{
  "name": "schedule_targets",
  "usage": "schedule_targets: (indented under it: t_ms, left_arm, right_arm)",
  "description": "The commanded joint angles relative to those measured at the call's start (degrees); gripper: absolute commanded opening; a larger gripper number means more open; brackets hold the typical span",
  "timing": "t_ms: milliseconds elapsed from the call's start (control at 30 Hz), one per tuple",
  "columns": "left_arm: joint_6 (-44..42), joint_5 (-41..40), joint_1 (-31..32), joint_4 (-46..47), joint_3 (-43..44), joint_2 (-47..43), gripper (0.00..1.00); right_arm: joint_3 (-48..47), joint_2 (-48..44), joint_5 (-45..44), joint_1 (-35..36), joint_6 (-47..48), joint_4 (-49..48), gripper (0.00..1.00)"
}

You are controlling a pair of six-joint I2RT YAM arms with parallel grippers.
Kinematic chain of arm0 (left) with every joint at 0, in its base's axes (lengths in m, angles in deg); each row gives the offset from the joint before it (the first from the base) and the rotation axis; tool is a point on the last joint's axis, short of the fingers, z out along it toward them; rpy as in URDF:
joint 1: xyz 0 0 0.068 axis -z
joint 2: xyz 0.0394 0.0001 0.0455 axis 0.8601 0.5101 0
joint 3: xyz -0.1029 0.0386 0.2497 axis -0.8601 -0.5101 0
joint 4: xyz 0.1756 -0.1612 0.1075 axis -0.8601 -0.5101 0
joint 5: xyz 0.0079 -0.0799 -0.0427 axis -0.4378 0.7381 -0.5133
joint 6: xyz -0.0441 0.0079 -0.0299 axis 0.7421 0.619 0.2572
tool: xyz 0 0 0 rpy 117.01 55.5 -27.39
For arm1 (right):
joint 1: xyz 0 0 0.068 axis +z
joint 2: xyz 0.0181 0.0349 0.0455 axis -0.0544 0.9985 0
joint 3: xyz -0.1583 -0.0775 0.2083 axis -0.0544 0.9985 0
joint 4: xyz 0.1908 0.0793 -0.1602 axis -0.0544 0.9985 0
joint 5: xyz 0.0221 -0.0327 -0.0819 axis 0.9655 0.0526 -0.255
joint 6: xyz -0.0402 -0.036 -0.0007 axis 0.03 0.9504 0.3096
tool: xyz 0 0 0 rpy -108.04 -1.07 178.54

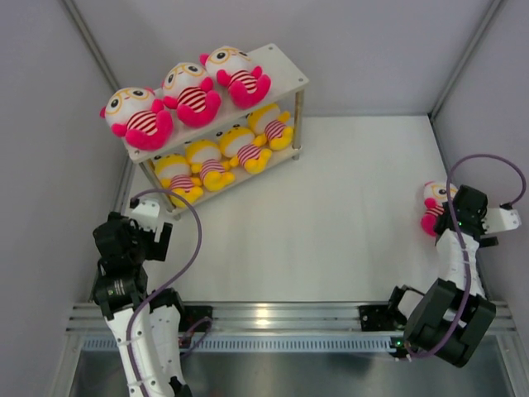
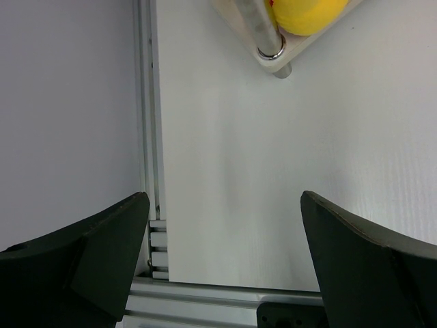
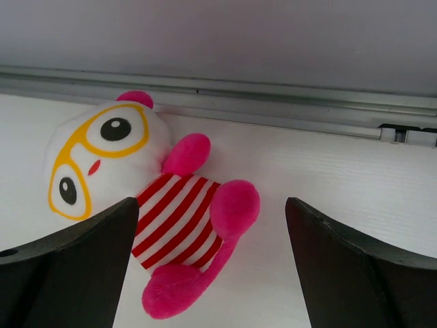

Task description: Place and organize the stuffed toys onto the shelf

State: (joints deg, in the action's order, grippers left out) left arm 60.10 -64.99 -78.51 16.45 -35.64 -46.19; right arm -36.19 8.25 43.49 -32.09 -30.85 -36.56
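Note:
The white two-tier shelf (image 1: 285, 70) stands at the back left. Three pink stuffed toys (image 1: 192, 91) sit along its top board, and several yellow ones (image 1: 244, 147) fill the lower board. One more pink toy (image 1: 431, 207) lies face up on the table by the right wall. My right gripper (image 1: 453, 217) hovers over it, open. In the right wrist view the toy's striped belly (image 3: 171, 219) lies between the spread fingers of the gripper (image 3: 212, 205), and nothing is gripped. My left gripper (image 1: 153, 225) is open and empty near the shelf's near-left corner (image 2: 273, 55).
Grey walls close in on the left, right and back. A metal rail (image 1: 273, 318) runs along the near table edge between the arm bases. Another rail (image 3: 273, 102) lies just behind the lone pink toy. White tabletop (image 1: 331, 215) spreads between shelf and toy.

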Motion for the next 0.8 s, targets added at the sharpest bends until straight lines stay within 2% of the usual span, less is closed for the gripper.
schedule_targets:
  t_ms: [0,167,300,400,600,633,700,733,767]
  left_arm:
    - [-0.06,-0.89,0.37,0.96,0.74,-0.45,0.99]
    - [-0.15,-1.51,0.37,1.04,0.92,-0.36,0.99]
    - [-0.32,-1.77,0.37,0.87,1.18,-0.1,0.99]
    - [-0.32,-1.77,0.28,0.95,1.53,0.08,0.99]
    - [-0.67,-2.83,0.28,0.95,2.32,1.13,0.99]
    - [-0.76,-3.09,0.28,0.95,2.59,1.31,0.99]
    - [-0.76,-3.18,0.28,0.95,2.76,1.4,0.99]
    - [-0.59,-2.74,0.2,0.87,2.5,1.48,0.99]
    - [-0.5,-2.22,0.28,0.95,2.41,1.57,0.99]
  right_arm:
    - [0.46,0.04,-4.43,-1.43,-4.29,-2.89,0.88]
    - [1.69,4.52,4.53,-4.94,-7.1,-6.14,0.88]
    - [2.13,6.28,6.91,-5.22,-7.9,-8.43,0.86]
    - [2.75,9.09,8.84,-5.22,-8.33,-12.02,0.81]
    - [2.74,15.07,13.16,-5.22,-7.2,-16.94,0.52]
    - [3.1,15.07,13.33,-5.22,-5.8,-19.4,0.38]
    - [3.98,15.25,14.73,-5.13,-3.52,-23.44,0.21]
    - [3.89,15.95,16.13,-5.04,-1.15,-25.12,0.04]
    - [2.67,16.3,17.02,-4.69,-0.26,-25.13,0.0]
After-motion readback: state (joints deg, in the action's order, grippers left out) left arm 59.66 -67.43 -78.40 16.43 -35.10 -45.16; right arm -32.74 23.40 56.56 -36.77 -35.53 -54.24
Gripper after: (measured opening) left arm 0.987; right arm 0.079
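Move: The last red stuffed toy lies some 7 cm ahead of the right hand, about 4 cm to its left and 6 cm below. The side rail runs level with this hand, roughly 5 cm to its right and 9 cm lower. From the left hand, the red toy is about 78 cm to the right, 14 cm ahead and some 15 cm down. The right hand sinks about 6 cm, then edges 4 cm forward, fingers closing to pinch the toy's pink limb. ##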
